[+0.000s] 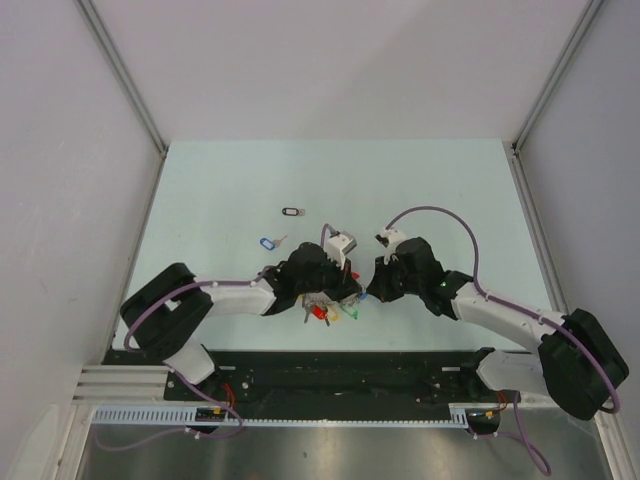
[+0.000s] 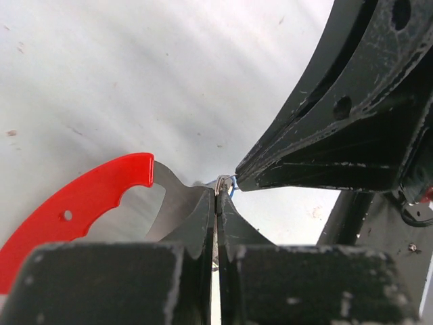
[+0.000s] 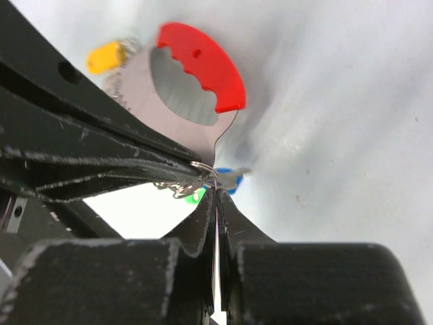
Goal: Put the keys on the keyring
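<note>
The keyring (image 3: 203, 167) is a thin metal ring carrying a silver plate with a red curved band (image 3: 203, 64) and keys with yellow (image 3: 105, 57) and green (image 3: 197, 195) tags. My left gripper (image 2: 218, 186) is shut on the ring wire (image 2: 223, 180), with the red band (image 2: 74, 203) to its left. My right gripper (image 3: 218, 191) is shut, and a blue-tagged key (image 3: 233, 179) sits at its tips against the ring. In the top view both grippers, left (image 1: 350, 290) and right (image 1: 372, 290), meet tip to tip above the tag cluster (image 1: 328, 313).
A second blue-tagged key (image 1: 268, 242) and a black-tagged key (image 1: 291, 211) lie loose on the pale table (image 1: 450, 190) behind the left arm. White walls enclose the table on the left, right and far sides.
</note>
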You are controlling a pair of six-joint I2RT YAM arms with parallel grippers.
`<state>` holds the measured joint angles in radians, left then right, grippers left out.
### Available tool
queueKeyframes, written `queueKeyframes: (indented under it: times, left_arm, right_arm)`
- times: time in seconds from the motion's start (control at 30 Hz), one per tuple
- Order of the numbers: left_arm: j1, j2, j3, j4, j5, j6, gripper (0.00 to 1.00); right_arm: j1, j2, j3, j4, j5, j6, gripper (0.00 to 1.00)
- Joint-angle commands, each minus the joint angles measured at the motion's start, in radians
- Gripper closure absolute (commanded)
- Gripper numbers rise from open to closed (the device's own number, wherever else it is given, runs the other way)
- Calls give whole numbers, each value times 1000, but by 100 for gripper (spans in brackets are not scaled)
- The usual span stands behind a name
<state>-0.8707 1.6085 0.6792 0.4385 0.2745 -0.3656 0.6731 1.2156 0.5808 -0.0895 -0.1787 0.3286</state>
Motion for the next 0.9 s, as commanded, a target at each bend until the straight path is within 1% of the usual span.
queueKeyframes:
  times: [0.0,0.1,0.27,0.4,0.47,0.6,0.7,0.83,0.87]
  left_arm:
    - [25,-122,-58,57,-83,-6,100]
    - [33,-182,-87,81,-104,1,99]
    - [35,-234,-116,129,-98,8,100]
    - [35,-257,-129,157,-89,5,100]
    - [35,-265,-139,172,-87,7,100]
    - [32,-263,-159,213,-84,-6,100]
    - [32,-266,-173,236,-89,-18,100]
    - [33,-277,-170,212,-129,-13,99]
    - [33,-283,-162,206,-136,-12,87]
  right_arm:
    - [-6,-59,-38,28,-11,-49,100]
    - [-3,-70,-52,63,-59,-80,100]
    - [49,-50,-53,132,-97,-125,100]
    - [97,-31,-53,197,-91,-131,100]
    - [115,-47,-53,214,-78,-135,100]
    - [121,-76,-53,255,-77,-157,100]
    - [111,-85,-52,240,-33,-148,100]
    - [68,-103,-52,177,16,-137,100]
    - [59,-111,-52,168,31,-141,100]
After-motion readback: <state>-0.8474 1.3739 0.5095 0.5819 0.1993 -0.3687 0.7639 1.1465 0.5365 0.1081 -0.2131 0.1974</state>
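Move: Both shut grippers are at the small metal keyring between their tips, about 1 cm to the left gripper's right and 1 cm to the right gripper's left, some 5 cm above the table. The blue key hangs just under it, about 1 cm back and 1 cm left of the right gripper, 2 cm lower. From the left gripper, the red-handled piece is about 4 cm ahead and 1 cm left, the green key 4 cm back and 2 cm left, the red key 4 cm back and 9 cm left, all lower. Keep the left gripper shut on the keyring and raise it about 5 cm while carrying it some 3 cm left, letting its tips tilt up a little. Follow with the right gripper, still shut at the ring's other side: lift about 4 cm and swing 4 cm left and slightly back, turning counter-clockwise as its fingers level out, then ease about 1 cm forward and right again. ##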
